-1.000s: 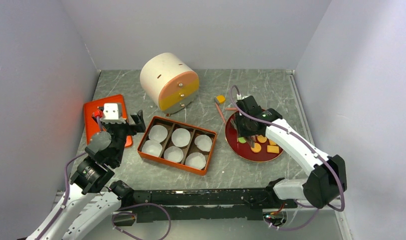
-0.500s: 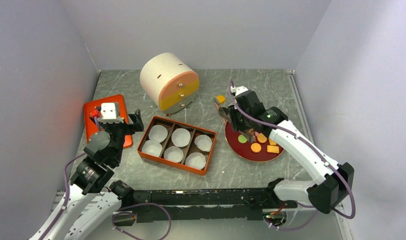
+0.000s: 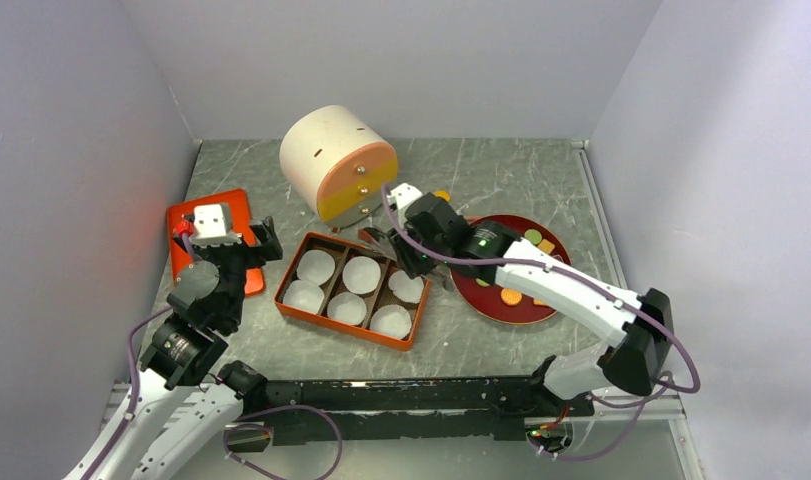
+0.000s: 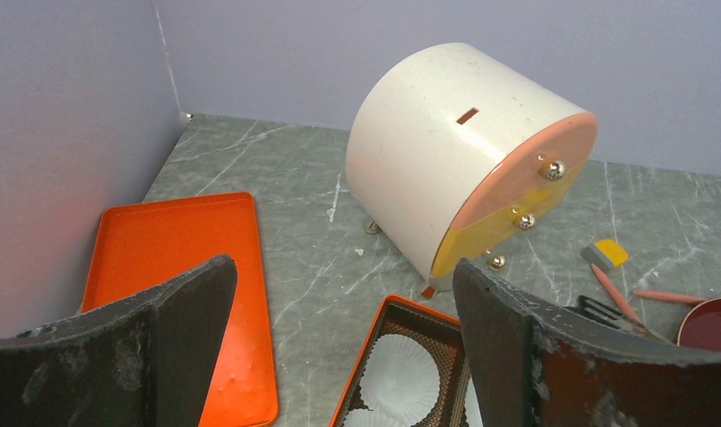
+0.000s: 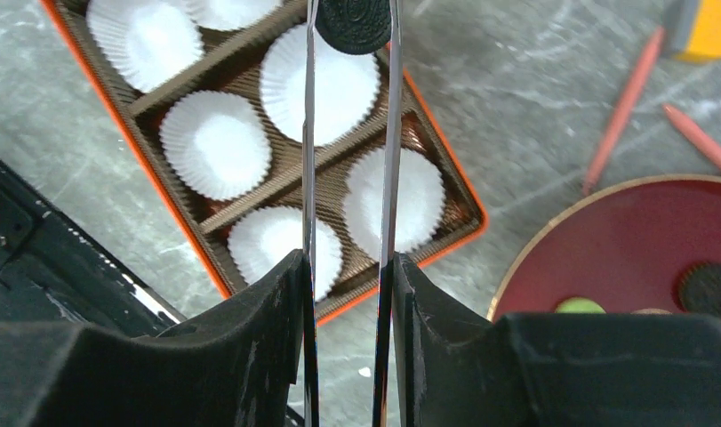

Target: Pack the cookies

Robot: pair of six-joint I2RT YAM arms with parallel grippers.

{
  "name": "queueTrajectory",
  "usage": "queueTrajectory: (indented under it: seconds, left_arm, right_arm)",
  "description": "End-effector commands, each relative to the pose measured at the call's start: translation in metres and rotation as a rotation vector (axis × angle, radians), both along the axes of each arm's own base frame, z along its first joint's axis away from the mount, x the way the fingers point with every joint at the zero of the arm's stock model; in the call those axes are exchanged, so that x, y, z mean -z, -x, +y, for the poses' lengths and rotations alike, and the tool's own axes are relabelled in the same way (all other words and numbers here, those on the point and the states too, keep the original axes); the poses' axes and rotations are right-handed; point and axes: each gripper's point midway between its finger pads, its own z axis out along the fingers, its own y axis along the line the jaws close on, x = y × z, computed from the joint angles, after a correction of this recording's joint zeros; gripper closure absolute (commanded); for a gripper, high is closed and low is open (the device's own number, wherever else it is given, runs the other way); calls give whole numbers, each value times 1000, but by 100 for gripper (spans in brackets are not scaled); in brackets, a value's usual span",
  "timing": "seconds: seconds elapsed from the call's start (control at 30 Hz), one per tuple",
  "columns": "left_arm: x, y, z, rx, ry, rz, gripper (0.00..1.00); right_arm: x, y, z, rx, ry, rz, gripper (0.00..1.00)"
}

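My right gripper [image 3: 406, 248] [image 5: 349, 267] is shut on a pair of metal tongs [image 5: 308, 133]. The tongs pinch a round black cookie [image 5: 352, 22] above the orange box [image 3: 341, 325] [image 5: 441, 142], over a white paper cup in its far row. Other cookies lie on the red plate [image 3: 481, 290] [image 5: 632, 240]: a green one [image 3: 532, 237], an orange round [image 3: 511, 296], an orange square [image 3: 547, 246] and another black one [image 5: 708, 286]. My left gripper [image 3: 253, 245] [image 4: 339, 338] hangs open and empty left of the box.
A white cylindrical drawer chest [image 3: 336, 165] stands behind the box. An orange lid [image 3: 186, 225] lies flat at the left wall. Two pink sticks [image 5: 619, 116] and a yellow-grey block [image 5: 708, 27] lie between chest and plate. All the paper cups I can see are empty.
My right arm has swung left from the red plate to above the box, carrying the black cookie in the tongs. The left arm has barely shifted.
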Motion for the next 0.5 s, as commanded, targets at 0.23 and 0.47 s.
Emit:
queueTrajectory:
  seconds: [0.23, 0.47]
  left_arm:
    - [-5, 0, 6, -28, 34, -19, 4]
    - [-5, 0, 5, -23, 36, -20, 4]
  right_arm:
    - [-14, -3, 102, -192, -134, -88, 74]
    - [12, -9, 130, -231, -102, -59, 74]
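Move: The black cookie in the tongs' tips is bound for the far-left paper cup of the orange box, about 18 cm to the right hand's left, 4 cm ahead and some 18 cm below. The far-middle cup lies about 9 cm left and 3 cm ahead of that hand, the near-left cup 21 cm left and 2 cm back, at the same depth. From the left hand, the far-left cup is about 5 cm ahead, 7 cm right and 30 cm below. The black cookie, still pinched in the tongs, is carried left along the box towards its far-left paper cup; the right hand swings some 10 cm left, sinking about 4 cm on the way and turning roughly 10 degrees counter-clockwise. The right fingers keep their grip on the tongs. ##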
